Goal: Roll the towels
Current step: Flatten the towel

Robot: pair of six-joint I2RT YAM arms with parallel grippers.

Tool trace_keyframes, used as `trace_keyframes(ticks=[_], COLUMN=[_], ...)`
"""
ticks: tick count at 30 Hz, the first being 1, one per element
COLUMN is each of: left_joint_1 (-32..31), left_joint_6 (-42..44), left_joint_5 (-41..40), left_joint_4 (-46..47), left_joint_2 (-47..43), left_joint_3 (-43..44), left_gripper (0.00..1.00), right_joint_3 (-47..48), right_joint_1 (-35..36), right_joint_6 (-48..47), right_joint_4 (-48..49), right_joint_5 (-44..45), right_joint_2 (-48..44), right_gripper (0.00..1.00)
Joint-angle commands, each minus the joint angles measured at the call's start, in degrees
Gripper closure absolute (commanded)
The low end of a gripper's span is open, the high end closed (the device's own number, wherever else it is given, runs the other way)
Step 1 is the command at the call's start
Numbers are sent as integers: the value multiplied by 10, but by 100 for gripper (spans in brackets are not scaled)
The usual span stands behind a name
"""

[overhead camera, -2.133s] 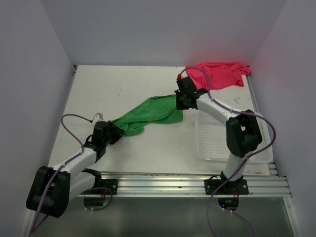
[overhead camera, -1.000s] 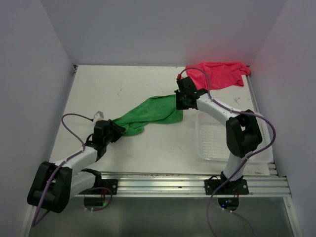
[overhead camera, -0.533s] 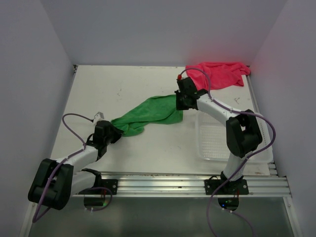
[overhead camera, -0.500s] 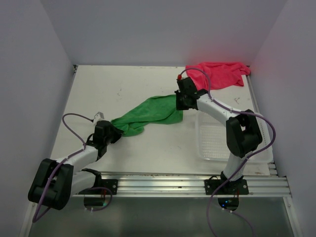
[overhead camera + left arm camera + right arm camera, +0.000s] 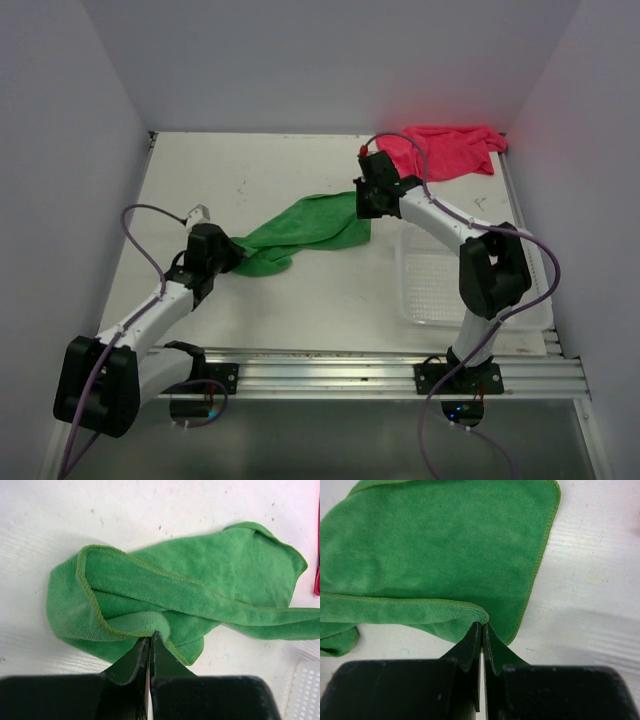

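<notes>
The green towel (image 5: 305, 228) lies crumpled and stretched across the middle of the table. My left gripper (image 5: 232, 258) is shut on its near-left end, and in the left wrist view a folded edge of the towel (image 5: 165, 590) is pinched at the gripper's tips (image 5: 151, 636). At the towel's right corner my right gripper (image 5: 362, 210) is shut as well; the right wrist view shows the green towel's (image 5: 440, 550) hem caught between the tips (image 5: 482, 625). The pink-red towel (image 5: 445, 150) sits bunched at the back right corner, untouched.
A clear plastic mesh basket (image 5: 440, 285) stands at the right, near the right arm's elbow. White walls close the table in on the left, back and right. A metal rail (image 5: 340, 365) runs along the near edge.
My left gripper has shut on the green towel's left end, and the left arm has lifted and moved slightly toward the back. The right arm holds its place.
</notes>
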Motion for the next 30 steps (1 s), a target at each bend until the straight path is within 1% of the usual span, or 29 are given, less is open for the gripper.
trace_keyframes(ticks=[1, 5, 8, 10, 12, 13, 15, 16, 17, 18, 19, 21, 24, 30], left_joint_1=[-3, -2, 2, 2, 2, 2, 2, 1, 1, 0, -1, -5, -21, -56], left_joint_6=[57, 118, 186, 212, 237, 242, 245, 244, 241, 237, 233, 224, 215, 213], left_joint_5=[-37, -50, -53, -37, -15, 24, 75, 139, 168, 218, 236, 252, 248, 204], left_joint_4=[-88, -157, -218, -255, -281, -290, -285, -266, -256, -230, -218, -202, -179, -190], left_joint_2=[-26, -33, -24, -18, -6, -3, 0, 0, 1, 1, 3, 4, 6, 41], left_joint_3=[67, 140, 206, 241, 255, 250, 229, 198, 181, 147, 131, 95, 69, 74], left_gripper=[100, 100, 100, 100, 100, 100, 100, 100, 100, 100, 100, 100, 100, 100], right_joint_3=[46, 97, 147, 164, 160, 146, 124, 100, 89, 78, 60, 42, 12, -17], right_joint_1=[-4, -5, -7, -8, -8, -7, -8, -7, -8, -8, -8, -8, -8, -7], right_joint_6=[-2, -12, -25, -30, -30, -28, -22, -17, -15, -11, -11, -8, -8, -4], right_joint_4=[-17, -38, -74, -80, -80, -76, -62, -58, -48, -45, -43, -37, -25, -11], right_joint_5=[13, 25, 43, 50, 49, 46, 42, 38, 31, 29, 27, 27, 27, 20], right_joint_2=[-35, -33, -28, -34, -39, -42, -53, -56, -60, -61, -61, -64, -69, -66], right_gripper=[100, 100, 100, 100, 100, 100, 100, 100, 100, 100, 100, 100, 100, 100])
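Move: The green towel lies bunched between the hands, each pinching one of its corners. Its middle is about 15 cm right of the left hand, 5 cm ahead and 5 cm below; from the right hand it is some 13 cm left, 5 cm back and 7 cm down. A loose flap of it sits 5 cm right of the left hand and 4 cm back. From the right hand, the red towel is roughly 22 cm right and 17 cm ahead, the white tray 26 cm right and 15 cm back. The green towel is flicked up and laid back down by its two still-pinched corners: both closed hands whip it up about 10 cm and slightly forward, then reverse. The left sweeps back towards the robot, down and right, ending low over the bare table short of the towel, turning clockwise some 30 degrees; the right sinks back and slightly right, to just above its starting height. ##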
